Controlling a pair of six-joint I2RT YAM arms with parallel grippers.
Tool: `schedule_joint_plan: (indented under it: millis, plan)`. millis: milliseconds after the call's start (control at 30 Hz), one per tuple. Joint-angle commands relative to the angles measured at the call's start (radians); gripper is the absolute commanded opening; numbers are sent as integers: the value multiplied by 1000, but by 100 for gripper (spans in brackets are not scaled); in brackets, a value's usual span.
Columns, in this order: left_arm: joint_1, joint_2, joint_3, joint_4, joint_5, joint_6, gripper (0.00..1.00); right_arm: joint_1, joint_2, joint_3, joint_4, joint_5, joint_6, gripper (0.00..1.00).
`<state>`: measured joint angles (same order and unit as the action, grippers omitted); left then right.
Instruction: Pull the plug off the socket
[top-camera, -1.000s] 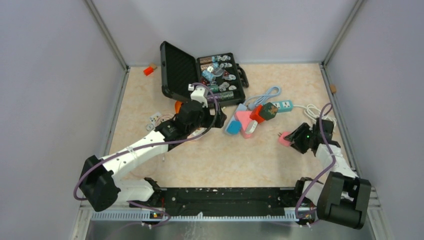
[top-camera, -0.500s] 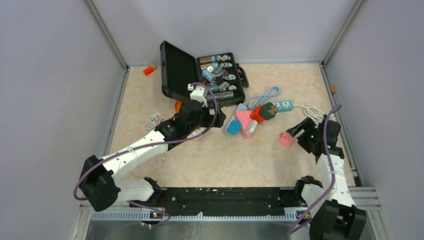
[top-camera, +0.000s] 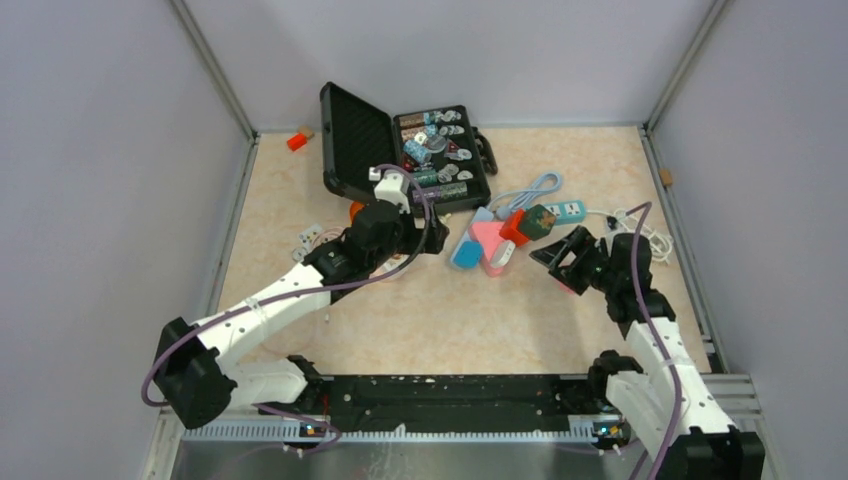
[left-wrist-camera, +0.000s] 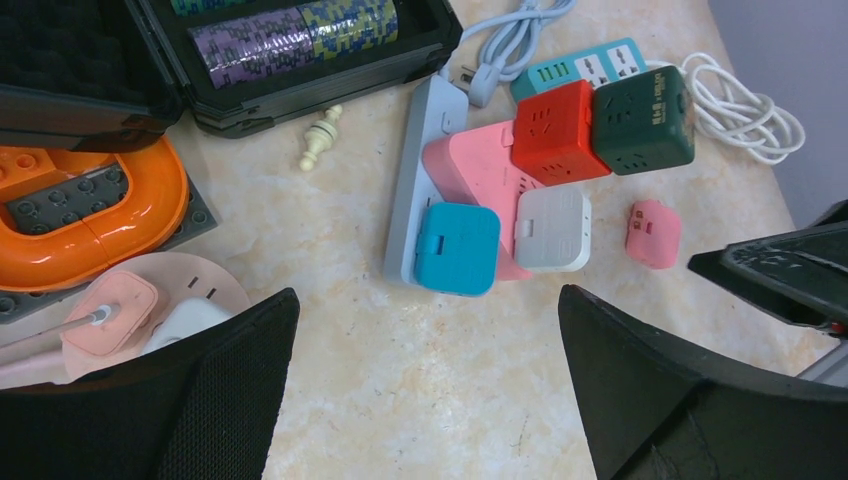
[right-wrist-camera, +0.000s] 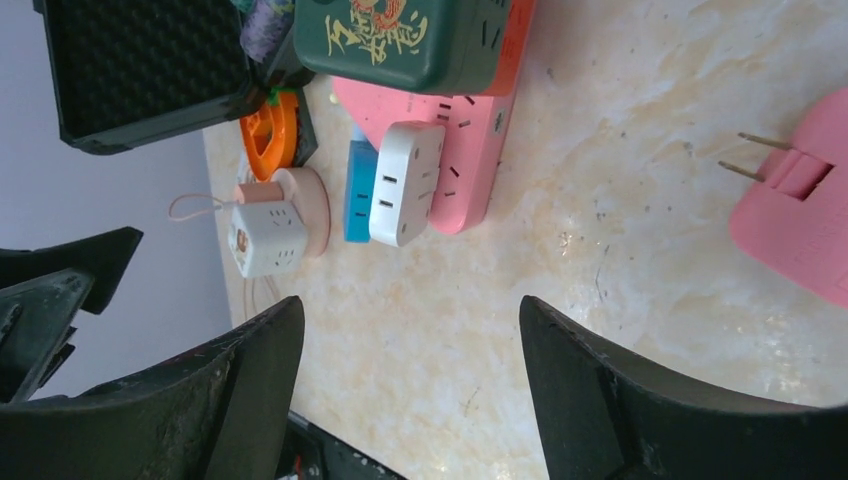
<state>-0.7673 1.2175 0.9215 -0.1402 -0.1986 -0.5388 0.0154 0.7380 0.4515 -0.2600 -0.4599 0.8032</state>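
A pink plug (right-wrist-camera: 800, 210) lies loose on the table with its two prongs bare, apart from the pink socket strip (left-wrist-camera: 470, 175); it also shows in the left wrist view as the pink plug (left-wrist-camera: 653, 233). A blue plug (left-wrist-camera: 457, 248) and a white plug (left-wrist-camera: 552, 229) sit on the strip, and red (left-wrist-camera: 560, 131) and green (left-wrist-camera: 642, 118) cube adapters rest at its far end. My right gripper (right-wrist-camera: 410, 302) is open and empty, hovering by the pink plug and facing the pile. My left gripper (left-wrist-camera: 428, 295) is open and empty, just left of the strip (top-camera: 487, 240).
An open black case (top-camera: 400, 150) of chips stands at the back. An orange ring toy (left-wrist-camera: 90, 210), a round pink socket with a white adapter (left-wrist-camera: 150, 310) and a small pawn (left-wrist-camera: 322, 135) lie to the left. A teal strip (left-wrist-camera: 590, 70) and coiled white cable (left-wrist-camera: 740, 110) lie right.
My right gripper has opened and let the pink plug drop onto the table, then swung left over it towards the pile. The left arm has hardly moved.
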Motion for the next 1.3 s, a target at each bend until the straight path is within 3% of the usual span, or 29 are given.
schedule_joint_plan:
  millis: [0,200,533,667,800,933,1267]
  plan:
    - [3,-59,2,21,42,4,99,95,48,56,55,120,60,76]
    - [3,-48,-11,44,66,11,99,283,203,159,35,399,94,69]
    - [3,-8,-14,75,99,-1,99,446,481,285,81,531,134,59]
    - [3,17,-10,65,99,-38,99,465,542,307,74,528,128,42]
    - [3,51,-1,65,113,-59,99,465,551,314,39,547,109,21]
    - [3,108,36,62,159,-55,99,465,515,324,-28,577,76,8]
    - [3,371,232,-29,333,-91,99,463,412,294,-149,530,-24,4]
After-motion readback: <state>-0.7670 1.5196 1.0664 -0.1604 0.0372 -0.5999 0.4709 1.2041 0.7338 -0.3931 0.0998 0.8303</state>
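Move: The white plug lies about 5 cm ahead of the right hand, 7 cm to its left and 6 cm below. From that hand, the red cube is some 9 cm ahead and 5 cm left, the green cube 11 cm straight ahead, and the loose pink plug 2 cm back and 8 cm right on the table. The blue plug sits about 7 cm right of the left hand, level with it and 14 cm below; the white plug is 14 cm right of that hand. Right hand reaches some 8 cm left-forward and down, pinches the white plug, draws back-right; left hand sinks rightward. ##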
